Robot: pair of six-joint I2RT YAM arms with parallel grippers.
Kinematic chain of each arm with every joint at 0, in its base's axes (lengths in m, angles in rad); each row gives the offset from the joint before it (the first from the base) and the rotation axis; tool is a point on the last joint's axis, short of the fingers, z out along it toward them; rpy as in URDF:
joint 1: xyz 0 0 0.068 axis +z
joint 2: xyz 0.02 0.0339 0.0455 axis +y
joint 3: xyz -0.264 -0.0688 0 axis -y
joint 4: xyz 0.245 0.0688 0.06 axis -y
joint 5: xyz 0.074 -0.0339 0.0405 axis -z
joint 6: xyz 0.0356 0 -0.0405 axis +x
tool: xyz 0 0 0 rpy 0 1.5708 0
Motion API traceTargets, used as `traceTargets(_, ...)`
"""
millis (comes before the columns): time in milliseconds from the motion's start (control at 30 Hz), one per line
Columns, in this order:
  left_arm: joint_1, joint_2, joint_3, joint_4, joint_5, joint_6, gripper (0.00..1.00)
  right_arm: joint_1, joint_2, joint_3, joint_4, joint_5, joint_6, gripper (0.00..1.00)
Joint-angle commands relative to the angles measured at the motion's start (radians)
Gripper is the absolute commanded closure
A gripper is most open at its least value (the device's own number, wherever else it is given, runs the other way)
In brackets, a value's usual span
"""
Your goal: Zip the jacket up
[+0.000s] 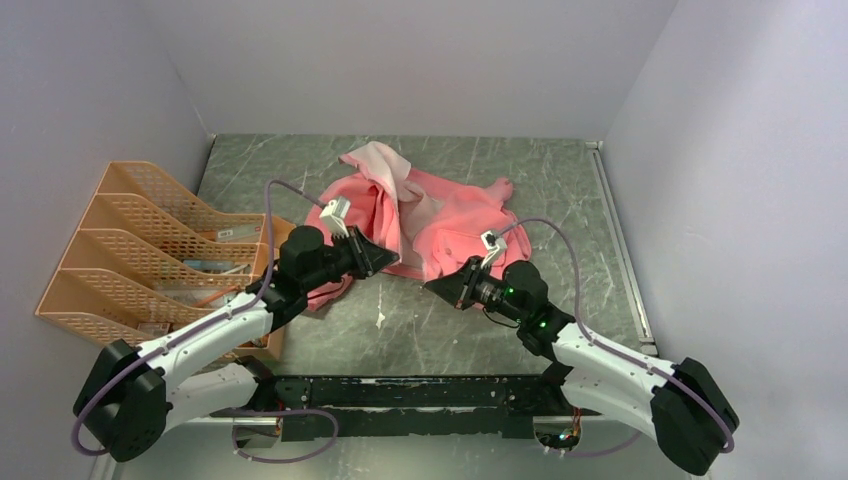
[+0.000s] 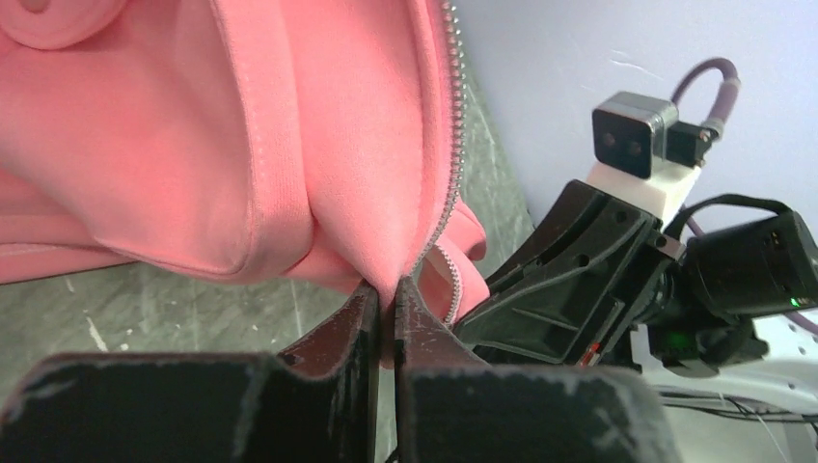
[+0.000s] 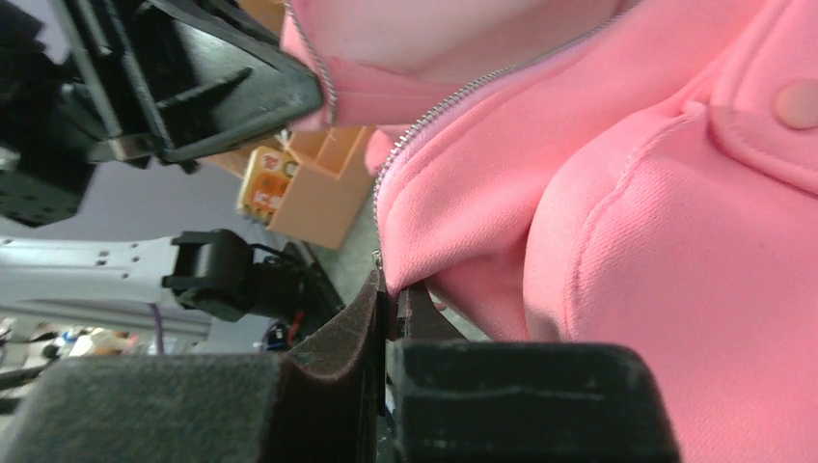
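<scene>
The salmon-pink jacket [image 1: 440, 215] lies crumpled at the middle of the table, front open, its paler lining [image 1: 385, 165] turned up at the back. My left gripper [image 1: 383, 257] is shut on the bottom hem of one front panel [image 2: 386, 246], right beside its light zipper teeth [image 2: 453, 145]. My right gripper [image 1: 440, 285] is shut on the bottom corner of the other front panel [image 3: 453, 222], next to its zipper teeth [image 3: 424, 121]. The two grippers face each other a short way apart, each showing in the other's wrist view.
An orange perforated file rack [image 1: 140, 250] with papers stands at the left, close to my left arm. The grey walls enclose the green marbled table [image 1: 400, 320] at the back and on both sides. A metal rail [image 1: 620, 240] runs along the right edge.
</scene>
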Motion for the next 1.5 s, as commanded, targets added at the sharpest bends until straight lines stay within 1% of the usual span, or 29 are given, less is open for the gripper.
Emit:
traceTargets(0,0.006,-0.027,-0.06,0.224,0.114,-0.054,0.92,-0.004,0.042,-0.022,0.254,-0.126,0.069,1.0)
traceTargets(67,0.006,-0.029,-0.076,0.26,0.137,-0.058,0.92,-0.004,0.055,-0.027,0.313,-0.136,0.087,1.0)
traceTargets(267,0.006,-0.049,-0.132,0.382,0.199,-0.079,0.92,-0.004,0.087,-0.024,0.406,-0.143,0.117,1.0)
traceTargets(333,0.006,-0.054,-0.145,0.422,0.221,-0.084,0.92,-0.004,0.105,-0.031,0.461,-0.151,0.134,1.0)
traceTargets(500,0.007,-0.058,-0.165,0.496,0.266,-0.096,0.92,-0.004,0.155,-0.049,0.605,-0.184,0.183,1.0)
traceTargets(800,0.006,-0.043,-0.194,0.588,0.305,-0.107,0.92,-0.005,0.237,-0.08,0.831,-0.243,0.266,1.0)
traceTargets(900,0.006,-0.034,-0.2,0.616,0.319,-0.114,0.92,-0.005,0.241,-0.081,0.848,-0.248,0.274,1.0)
traceTargets(1233,0.006,-0.01,-0.221,0.704,0.35,-0.143,0.92,-0.005,0.222,-0.079,0.816,-0.229,0.269,1.0)
traceTargets(1467,0.006,-0.033,-0.236,0.727,0.342,-0.15,0.92,-0.005,0.212,-0.088,0.792,-0.219,0.263,1.0)
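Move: The left hand still pinches the lower corner of the jacket's left front; the right front's zip end, still gripped by the right hand, lies about 5 cm back, 5 cm right and 4 cm below it. The pale lining between the fronts is some 20 cm ahead, 4 cm right and 14 cm lower. From the right hand, the left zip end is about 5 cm ahead, 5 cm left and 4 cm up; the right pocket flap is roughly 15 cm ahead, 7 cm right and 9 cm down. Both hands keep their closed grips and bring the two lower zip ends together in the air: the left draws its corner back some 6 cm and, after a short level start, lifts it about 4 cm, while the right raises its corner about 7 cm, easing left and slightly back. Both wrists tip their fingertips up and swing to point more squarely at each other, the left turning clockwise and the right counter-clockwise, some 25 to 30 degrees overall. ##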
